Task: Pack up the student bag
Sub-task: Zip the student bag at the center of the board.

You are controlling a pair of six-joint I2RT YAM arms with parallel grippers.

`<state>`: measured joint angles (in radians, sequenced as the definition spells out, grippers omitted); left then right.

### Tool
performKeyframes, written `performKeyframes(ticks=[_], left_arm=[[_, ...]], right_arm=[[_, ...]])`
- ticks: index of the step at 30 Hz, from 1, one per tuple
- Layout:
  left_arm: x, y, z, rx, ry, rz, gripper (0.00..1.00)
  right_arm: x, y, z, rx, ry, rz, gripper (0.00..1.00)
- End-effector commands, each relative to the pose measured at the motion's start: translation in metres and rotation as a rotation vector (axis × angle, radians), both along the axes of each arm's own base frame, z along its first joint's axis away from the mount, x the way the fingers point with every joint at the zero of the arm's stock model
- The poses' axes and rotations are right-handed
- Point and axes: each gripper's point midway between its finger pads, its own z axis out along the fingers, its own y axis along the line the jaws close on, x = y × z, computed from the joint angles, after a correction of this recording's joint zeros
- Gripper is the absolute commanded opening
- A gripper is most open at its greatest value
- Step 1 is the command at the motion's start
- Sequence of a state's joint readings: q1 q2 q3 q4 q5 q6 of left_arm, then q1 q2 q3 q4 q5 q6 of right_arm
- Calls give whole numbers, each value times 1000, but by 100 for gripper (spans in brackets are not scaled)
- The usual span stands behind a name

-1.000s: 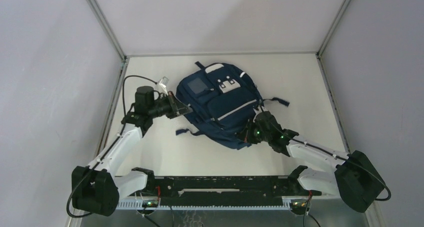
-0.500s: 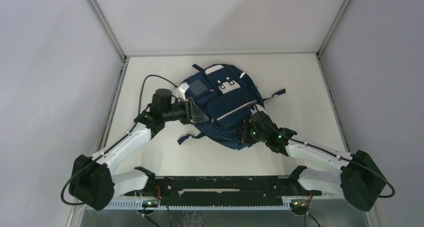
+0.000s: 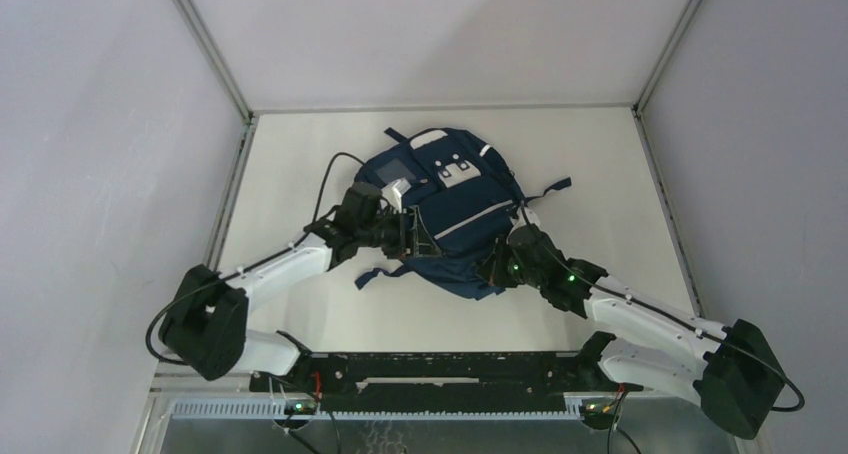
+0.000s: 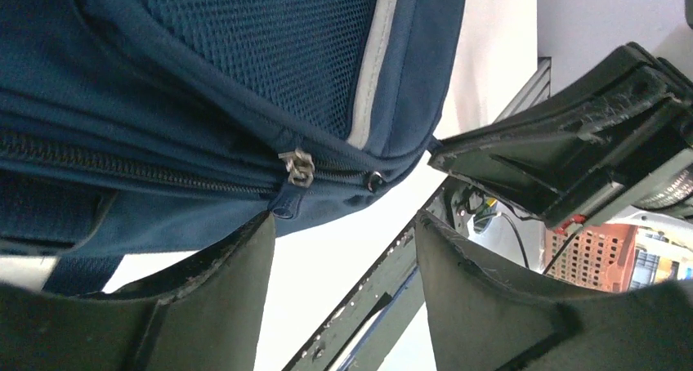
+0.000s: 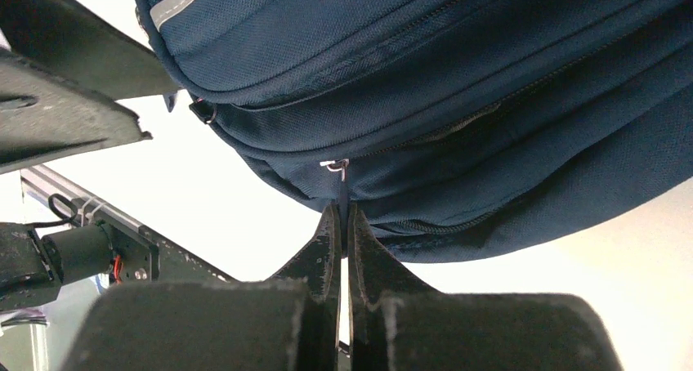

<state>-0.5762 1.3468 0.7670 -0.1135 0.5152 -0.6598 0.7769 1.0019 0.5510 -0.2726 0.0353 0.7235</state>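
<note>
The student bag, navy with white piping and patches, lies flat mid-table. My left gripper hovers at its near left edge, open. In the left wrist view the left gripper has nothing between its fingers. A metal zipper slider with a blue tab hangs just above the left fingertip. My right gripper sits at the bag's near right edge. In the right wrist view the right gripper is shut on the pull tab below another slider.
Loose dark straps trail off the bag at its near left and far right. A black rail runs along the near edge between the arm bases. White walls with metal posts close in the table.
My left arm has swung right, from beside the bag's left side to its near left edge, and its jaws have opened. The right gripper stays shut at the same spot.
</note>
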Motion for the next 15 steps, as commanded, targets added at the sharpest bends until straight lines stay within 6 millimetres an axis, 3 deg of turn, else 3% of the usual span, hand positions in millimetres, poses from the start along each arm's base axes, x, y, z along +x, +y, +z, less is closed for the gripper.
performKeyframes(ticks=[1,6,8,11,15], left_arm=[[26,-22,26,-73,-69,14,66],[34,-32,24,-100,-58,4,46],[36,-36,25,-114,-55,-6,32],[37,-41,26,-130,-45,-17,4],[34,-48,26,-140,-42,-32,0]], right_arm=[[8,0,24,12,-71,-11,0],[6,3,26,17,-80,-3,0],[5,9,27,30,-83,9,0],[2,22,30,61,-86,24,0],[0,42,37,81,-104,39,0]])
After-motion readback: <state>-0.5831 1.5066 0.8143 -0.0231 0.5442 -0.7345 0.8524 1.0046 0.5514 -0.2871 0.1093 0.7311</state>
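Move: The free zip pull hangs on the student bag just off the open left fingers: about 2 cm ahead, 2 cm to their right and 2 cm below. A small dark ring sits some 4 cm to the left hand's right and 3 cm lower, and the pale stripe's middle is roughly 9 cm right and 5 cm ahead. The pull already in the right fingers is about 11 cm right and 5 cm back. From the right hand, the free pull lies about 7 cm ahead and 9 cm left, near its height. Bring the left gripper about 3 cm down, to the right and a little forward onto the free zip pull, closing the fingers from wide open to nearly shut as you go, and pinch the pull close to its metal slider. Keep the right fingers shut on their own pull and let that hand ease back only about 1 cm. ##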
